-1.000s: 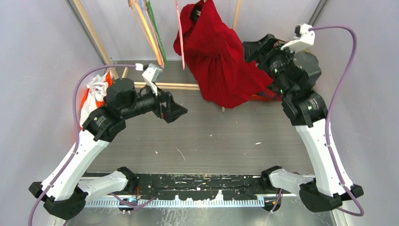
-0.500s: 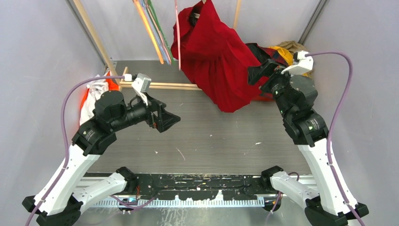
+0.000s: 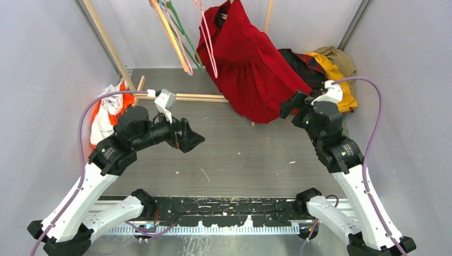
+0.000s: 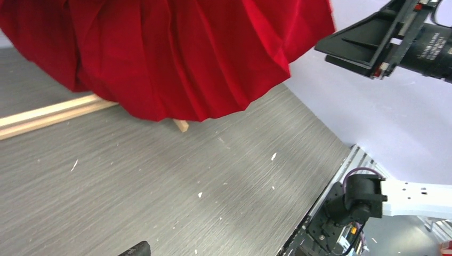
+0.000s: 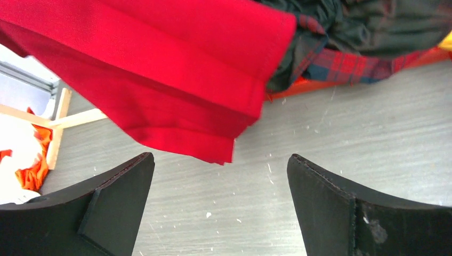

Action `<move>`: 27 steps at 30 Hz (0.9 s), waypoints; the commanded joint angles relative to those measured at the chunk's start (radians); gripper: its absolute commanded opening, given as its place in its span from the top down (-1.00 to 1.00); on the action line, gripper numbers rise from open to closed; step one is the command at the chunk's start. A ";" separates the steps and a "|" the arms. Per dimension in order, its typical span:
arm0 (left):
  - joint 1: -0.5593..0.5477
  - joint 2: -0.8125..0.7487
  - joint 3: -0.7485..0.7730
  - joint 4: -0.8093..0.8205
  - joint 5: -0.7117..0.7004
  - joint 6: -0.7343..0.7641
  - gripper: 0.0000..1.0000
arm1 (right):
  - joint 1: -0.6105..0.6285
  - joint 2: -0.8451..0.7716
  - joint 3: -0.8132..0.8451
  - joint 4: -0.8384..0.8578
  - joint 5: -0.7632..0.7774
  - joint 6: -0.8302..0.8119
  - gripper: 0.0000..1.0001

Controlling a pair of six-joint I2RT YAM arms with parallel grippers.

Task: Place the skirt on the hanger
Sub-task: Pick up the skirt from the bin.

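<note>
The bright-red pleated skirt (image 3: 248, 69) hangs at the back centre, with its hem just above the table; it also fills the top of the left wrist view (image 4: 176, 53). The fabric's top runs out of the frame, and I cannot make out the hanger. My right gripper (image 3: 290, 105) stands open just right of the hem, apart from it, with only the hem's corner (image 5: 176, 106) beyond its spread fingers (image 5: 112, 208). My left gripper (image 3: 193, 137) is open over the table's left middle, well short of the skirt, with one fingertip (image 4: 136, 249) at the frame's bottom edge.
Orange (image 3: 171, 37), green (image 3: 185, 34) and pink (image 3: 209, 40) hangers dangle at the back left. A wooden bar (image 3: 192, 97) lies across the table. A red-and-black plaid shirt (image 3: 305, 63) and yellow cloth (image 3: 337, 80) are piled back right. White-and-orange cloth (image 3: 106, 109) lies at the left.
My right gripper has come down beside the skirt, near its hem, uncovering the pile behind it. The skirt and the hangers have swung. The left arm has shifted slightly.
</note>
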 commanded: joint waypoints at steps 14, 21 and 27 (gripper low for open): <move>0.004 -0.009 -0.149 0.008 -0.090 -0.090 -0.99 | -0.005 -0.152 -0.080 -0.205 0.250 0.136 -0.99; 0.004 0.016 -0.176 0.042 -0.073 -0.079 -0.99 | -0.161 0.168 0.067 -0.134 0.158 0.112 -1.00; 0.004 -0.015 -0.230 0.083 -0.084 -0.087 -0.99 | -0.530 0.359 0.129 -0.006 -0.183 0.226 -0.85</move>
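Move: The dark plaid skirt in the red bin lies about 31 cm ahead of the right hand, some 11 cm to its right and roughly 22 cm below. The hung red skirt's middle is about 20 cm ahead and 13 cm to the left, some 3 cm lower; the yellow cloth lies about 33 cm ahead, 30 cm right and 22 cm below. From the left hand the dark skirt is some 42 cm ahead, 47 cm right and 22 cm below. Down and back at first, about 5 cm back, the right hand draws away from the hung red skirt, then swings right and forward towards the dark skirt in the bin, ending some 10 cm to the right and 8 cm lower. The wrist tips down and turns clockwise about 25 degrees, fingers staying wide open. The empty, open left hand sinks about 9 cm, tipping slightly down. ##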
